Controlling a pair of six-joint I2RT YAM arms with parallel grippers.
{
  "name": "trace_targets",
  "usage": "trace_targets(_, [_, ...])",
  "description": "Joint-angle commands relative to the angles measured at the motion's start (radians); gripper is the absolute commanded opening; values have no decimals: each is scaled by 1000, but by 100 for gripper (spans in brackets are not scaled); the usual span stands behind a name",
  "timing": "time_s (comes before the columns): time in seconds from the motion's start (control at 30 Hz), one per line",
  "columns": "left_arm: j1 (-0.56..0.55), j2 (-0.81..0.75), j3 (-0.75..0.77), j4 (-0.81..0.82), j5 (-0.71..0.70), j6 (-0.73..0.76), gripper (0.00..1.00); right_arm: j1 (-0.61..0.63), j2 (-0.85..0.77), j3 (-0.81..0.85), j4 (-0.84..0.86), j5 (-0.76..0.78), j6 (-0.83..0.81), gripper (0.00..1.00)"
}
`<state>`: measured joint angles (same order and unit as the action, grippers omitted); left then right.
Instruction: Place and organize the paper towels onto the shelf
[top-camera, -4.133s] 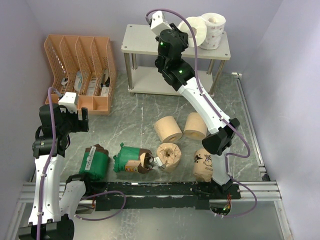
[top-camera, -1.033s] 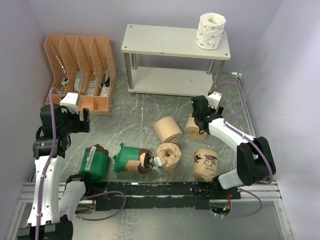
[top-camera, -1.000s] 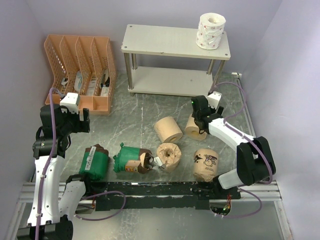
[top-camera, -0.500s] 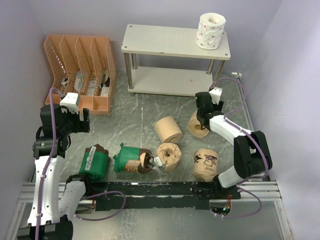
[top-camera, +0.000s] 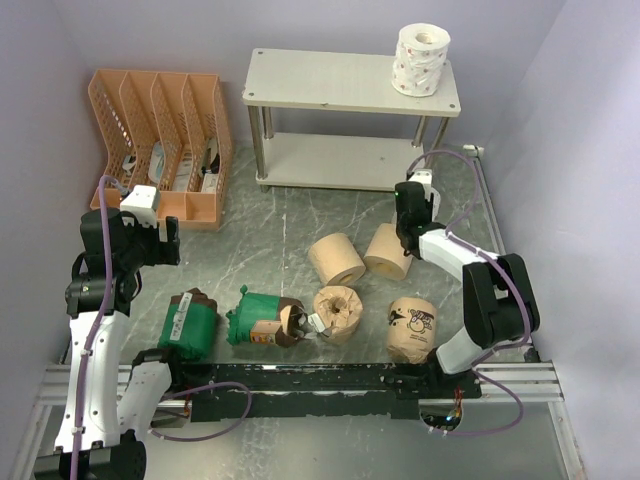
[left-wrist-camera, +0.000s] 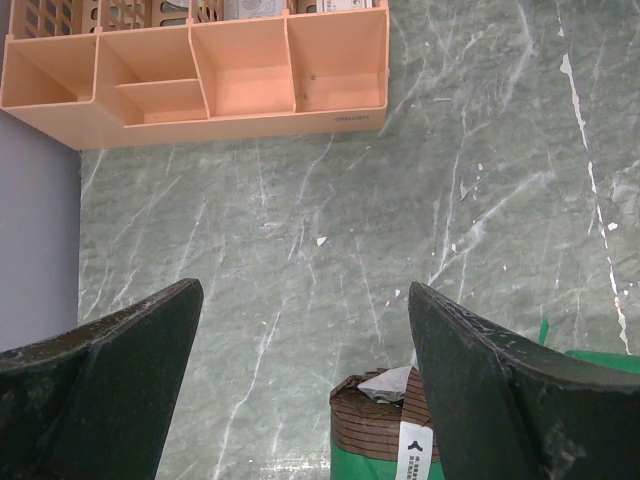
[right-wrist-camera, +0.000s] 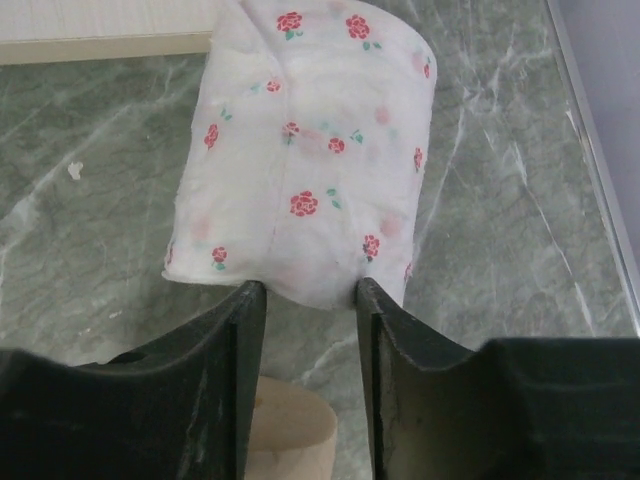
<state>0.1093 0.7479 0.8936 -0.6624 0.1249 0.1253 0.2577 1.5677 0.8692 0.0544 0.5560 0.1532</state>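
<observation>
The shelf (top-camera: 330, 82) stands at the back with one white red-specked roll (top-camera: 421, 60) upright on its top board, right end. A second white flowered roll (right-wrist-camera: 305, 150) lies on the floor by the lower board's edge; it is hidden in the top view. My right gripper (right-wrist-camera: 305, 292) (top-camera: 406, 212) is low, its jaws partly apart, with the tips touching that roll's near edge and a tan roll (right-wrist-camera: 290, 435) below them. My left gripper (left-wrist-camera: 302, 300) (top-camera: 150, 238) is open above a green-wrapped roll (left-wrist-camera: 400, 435) (top-camera: 188, 322).
On the floor are tan rolls (top-camera: 336, 258) (top-camera: 388, 250) (top-camera: 338, 312), a brown cartoon-print roll (top-camera: 412, 327) and a second green roll (top-camera: 258, 318). The orange file organizer (top-camera: 165, 140) (left-wrist-camera: 200, 80) stands at the back left. A metal rail (top-camera: 505, 260) runs along the right edge.
Four seconds ago my right gripper was up at the shelf top beside two white rolls. Within the last second it moved from over the tan roll toward the shelf's front right. The left arm is still.
</observation>
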Motion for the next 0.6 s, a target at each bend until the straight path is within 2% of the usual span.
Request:
trace_targets(0.0, [-6,-7,27,6,7,11,95,-52,62,8,89,-47,-66,32])
trace_targets(0.13, [-6,-5,27,6,4,10,95,-84,81,6,108,-137,-62,3])
trace_targets(0.17, [-6,-5,27,6,4,9,95,-85,81,6,107,-157,-58,0])
trace_targets(0.33, [2,-2,27,7,5,10,95,-85,29,0,79,-254,-9,0])
trace_targets(0.57, [12,2,26,9,13,13,95,-85,-191,-53,50,-425,136,0])
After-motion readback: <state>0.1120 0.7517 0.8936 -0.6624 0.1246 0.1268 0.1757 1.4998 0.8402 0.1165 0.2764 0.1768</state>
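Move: The flowered paper towel roll lies on its side with its middle about 6 cm ahead of the right hand, 1 cm to its right and 3 cm below. The nearer tan roll is some 8 cm back and 6 cm left, the other tan roll about 10 cm back and 18 cm left; the shelf's lower board centres 16 cm ahead and 19 cm left. From the left hand the flowered roll is roughly 21 cm ahead, 60 cm right. The right fingers shut at the flowered roll's near end, edging 2 cm forward, then lift 2 cm and leftward, empty. ##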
